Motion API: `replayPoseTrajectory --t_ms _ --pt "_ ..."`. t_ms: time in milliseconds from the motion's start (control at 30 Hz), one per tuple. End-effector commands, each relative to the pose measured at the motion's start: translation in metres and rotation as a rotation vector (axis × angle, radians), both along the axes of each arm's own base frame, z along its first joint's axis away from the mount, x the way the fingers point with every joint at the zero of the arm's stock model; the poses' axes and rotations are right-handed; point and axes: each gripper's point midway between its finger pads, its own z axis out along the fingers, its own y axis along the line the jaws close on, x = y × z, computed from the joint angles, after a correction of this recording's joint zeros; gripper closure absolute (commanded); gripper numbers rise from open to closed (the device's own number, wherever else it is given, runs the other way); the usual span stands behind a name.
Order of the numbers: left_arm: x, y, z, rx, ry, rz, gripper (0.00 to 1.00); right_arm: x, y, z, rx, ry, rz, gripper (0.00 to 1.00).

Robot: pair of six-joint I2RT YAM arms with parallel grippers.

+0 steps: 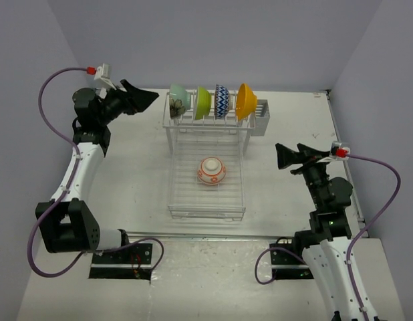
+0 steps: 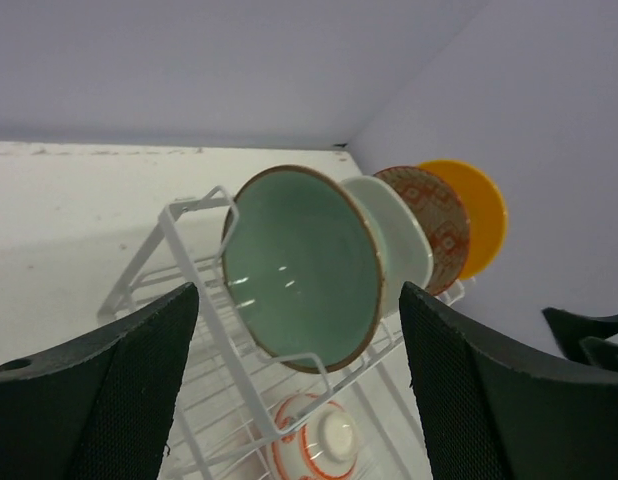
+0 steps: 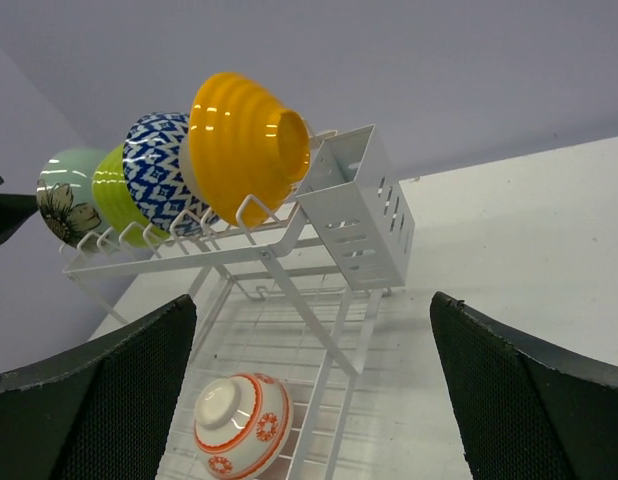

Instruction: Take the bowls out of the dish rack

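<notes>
The white wire dish rack point(image 1: 206, 200) stands mid-table. On its upper tier stand the bowls on edge: mint green point(image 1: 179, 99), lime green point(image 1: 203, 101), blue-and-white zigzag point(image 1: 222, 101) and orange-yellow point(image 1: 245, 100). A white bowl with an orange-red pattern point(image 1: 211, 170) lies upside down on the lower tray. My left gripper point(image 1: 148, 95) is open just left of the mint bowl point(image 2: 301, 265), which shows between its fingers point(image 2: 119, 390) untouched. My right gripper point(image 1: 281, 157) is open to the right of the rack, facing the patterned bowl point(image 3: 239, 425) and orange-yellow bowl point(image 3: 244, 150).
A small cutlery holder point(image 1: 260, 117) hangs on the rack's right end, beside the orange-yellow bowl. Lilac walls close the table at the back and both sides. The rack's upright prongs point(image 2: 204, 300) stand in front of the mint bowl.
</notes>
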Motion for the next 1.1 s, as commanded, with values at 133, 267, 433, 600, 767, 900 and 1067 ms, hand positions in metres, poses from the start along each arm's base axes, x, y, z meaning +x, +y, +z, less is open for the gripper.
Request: replayPoseTrajectory --t_ms 133,267,433,600,767,900,1067 --pt "-0.023 -0.034 0.053 -0.165 -0.139 -0.288 0.18 0.002 -0.001 0.010 -0.022 -0.032 -0.009 0.01" --pt "-0.012 -0.043 0.042 -0.172 -0.063 -0.333 0.20 0.003 0.000 0.009 -0.023 -0.029 -0.004 0.01" --pt "0.004 -0.052 0.023 -0.123 0.016 -0.324 0.20 0.004 0.000 0.008 -0.022 -0.031 -0.006 0.01" --pt "0.011 -0.079 0.011 -0.099 0.060 -0.356 0.21 0.005 -0.001 0.008 -0.025 -0.028 -0.011 0.01" --pt "0.020 -0.091 -0.003 -0.102 0.099 -0.357 0.26 0.002 -0.003 0.008 -0.025 -0.035 -0.022 0.01" --pt "0.024 -0.093 -0.009 -0.099 0.118 -0.352 0.36 0.002 -0.005 0.008 -0.027 -0.037 -0.028 0.01" --pt "0.028 -0.092 -0.011 -0.090 0.128 -0.336 0.51 0.001 -0.004 0.008 -0.027 -0.038 -0.025 0.01"
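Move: The pale green bowl, first in the rack's top row, sits about 11 cm to the right of the left gripper, some 4 cm farther forward and 5 cm lower, its open mouth facing the gripper. The lime-green bowl stands about 8 cm to the right of the pale green one, and the blue-patterned bowl some 15 cm to its right, both level with it. From the right hand, the pale green bowl lies roughly 37 cm left, 17 cm ahead, at about the same height. Bring the left gripper about 9 cm to the right onto the pale green bowl's near rim, rising a couple of centimetres first, then sinking past the starting height as it edges forward. Swing the wrist some 20 degrees clockwise, tip the fingers slightly down, and let them start closing, one inside the bowl and one outside its wall. ##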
